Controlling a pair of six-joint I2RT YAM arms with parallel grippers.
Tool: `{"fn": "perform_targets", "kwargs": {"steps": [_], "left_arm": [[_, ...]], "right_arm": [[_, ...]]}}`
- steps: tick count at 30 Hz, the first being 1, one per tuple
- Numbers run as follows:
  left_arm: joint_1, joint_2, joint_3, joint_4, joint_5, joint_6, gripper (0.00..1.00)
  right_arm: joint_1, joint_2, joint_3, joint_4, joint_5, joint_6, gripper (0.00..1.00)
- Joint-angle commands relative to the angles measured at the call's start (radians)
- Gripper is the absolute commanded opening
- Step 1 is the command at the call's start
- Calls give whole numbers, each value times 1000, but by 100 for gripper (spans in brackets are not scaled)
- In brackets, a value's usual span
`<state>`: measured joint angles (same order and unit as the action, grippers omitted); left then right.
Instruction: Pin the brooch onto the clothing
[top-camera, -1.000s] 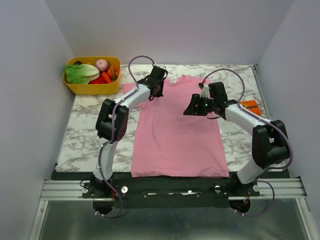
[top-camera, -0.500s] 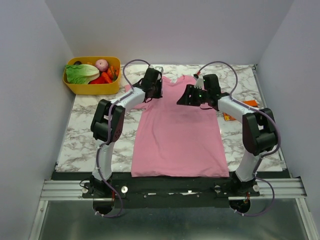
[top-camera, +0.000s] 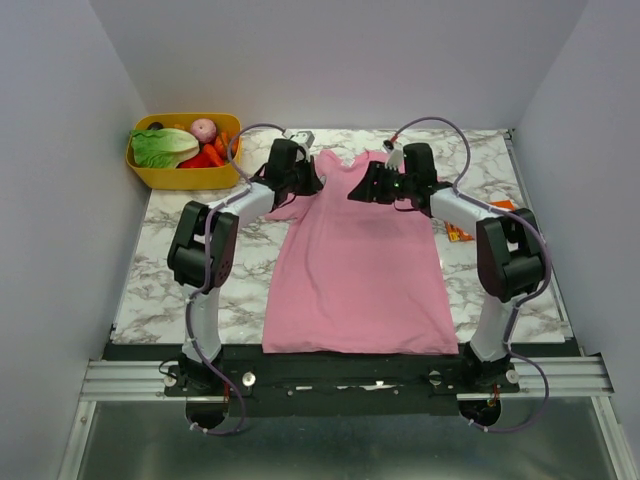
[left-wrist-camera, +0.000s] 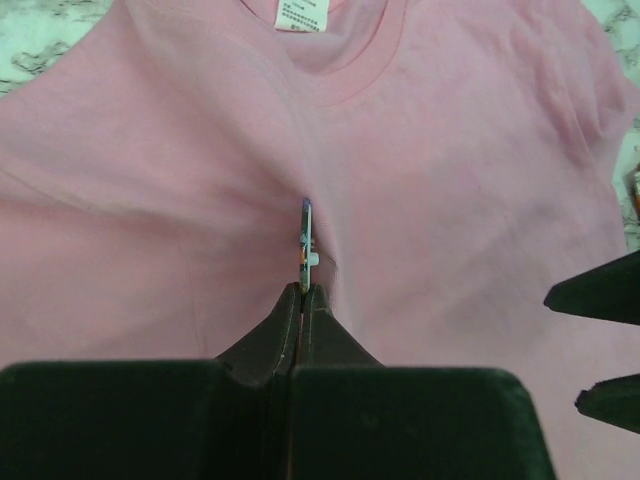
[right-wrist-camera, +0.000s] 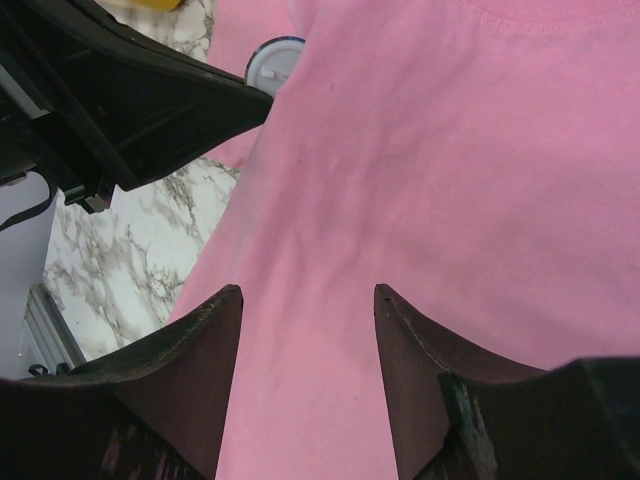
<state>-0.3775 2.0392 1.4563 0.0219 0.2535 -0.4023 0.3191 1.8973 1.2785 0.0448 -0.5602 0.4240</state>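
The clothing, a pink T-shirt (top-camera: 350, 270), lies flat on the marble table, neck at the far end. My left gripper (left-wrist-camera: 302, 290) is shut on the brooch (left-wrist-camera: 306, 238), which stands edge-on just above the shirt's chest (left-wrist-camera: 450, 150), below the collar. In the right wrist view the brooch (right-wrist-camera: 272, 62) shows as a small pale disc at the tip of the left gripper (right-wrist-camera: 140, 100). My right gripper (right-wrist-camera: 305, 300) hangs open over the shirt (right-wrist-camera: 450, 150) with nothing between its fingers. From above, the left gripper (top-camera: 305, 183) and the right gripper (top-camera: 360, 190) face each other near the collar.
A yellow tub (top-camera: 150, 172) of vegetables stands at the far left. An orange packet (top-camera: 500, 212) lies on the table (top-camera: 170, 270) right of the shirt. A white label (left-wrist-camera: 302, 14) sits inside the collar. The right gripper's fingertips (left-wrist-camera: 600, 290) show at the left wrist view's right edge.
The right arm has reached farther up the shirt towards the collar and closer to the left gripper. The right gripper's jaws have opened a little wider. The left gripper stays shut.
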Motion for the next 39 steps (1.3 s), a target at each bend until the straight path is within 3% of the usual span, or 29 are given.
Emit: {"fn": "perform_targets", "kwargs": {"steps": [1, 11, 25, 32, 39], "left_arm": [[23, -65, -50, 157, 119, -35, 0], [57, -77, -93, 282, 216, -99, 0], [72, -73, -91, 316, 266, -119, 0], [74, -68, -93, 331, 285, -132, 0], [74, -60, -86, 351, 308, -148, 0]], "right_arm": [[5, 39, 51, 66, -47, 7, 64], [18, 134, 146, 86, -72, 22, 63], [80, 272, 304, 43, -1, -4, 60], [81, 281, 306, 38, 17, -5, 36], [90, 286, 311, 21, 25, -21, 22]]}}
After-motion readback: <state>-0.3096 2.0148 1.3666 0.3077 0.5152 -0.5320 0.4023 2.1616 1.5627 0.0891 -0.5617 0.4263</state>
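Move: The clothing's raised fold, the right hand's goal, lies about 4 cm ahead of that hand, 7 cm to its left and 4 cm lower; the brooch beside it is some 5 cm ahead, 9 cm left and 4 cm below. From the left hand, the fold is 1 cm ahead and 2 cm right, just below the fingertips, which already hold the brooch, 1 cm ahead and 1 cm right. The neckline lies about 8 cm ahead of the left hand, 6 cm right and 6 cm lower. The clothing's fold at the brooch is drawn upward by the left hand, which climbs about 4 cm, rolls its left side down some 15 degrees and keeps the brooch pinched. The right hand comes in open, forward and then mostly left, about 8 cm in all, dips slightly at the end and closes its fingers on the fold just beside the brooch. ##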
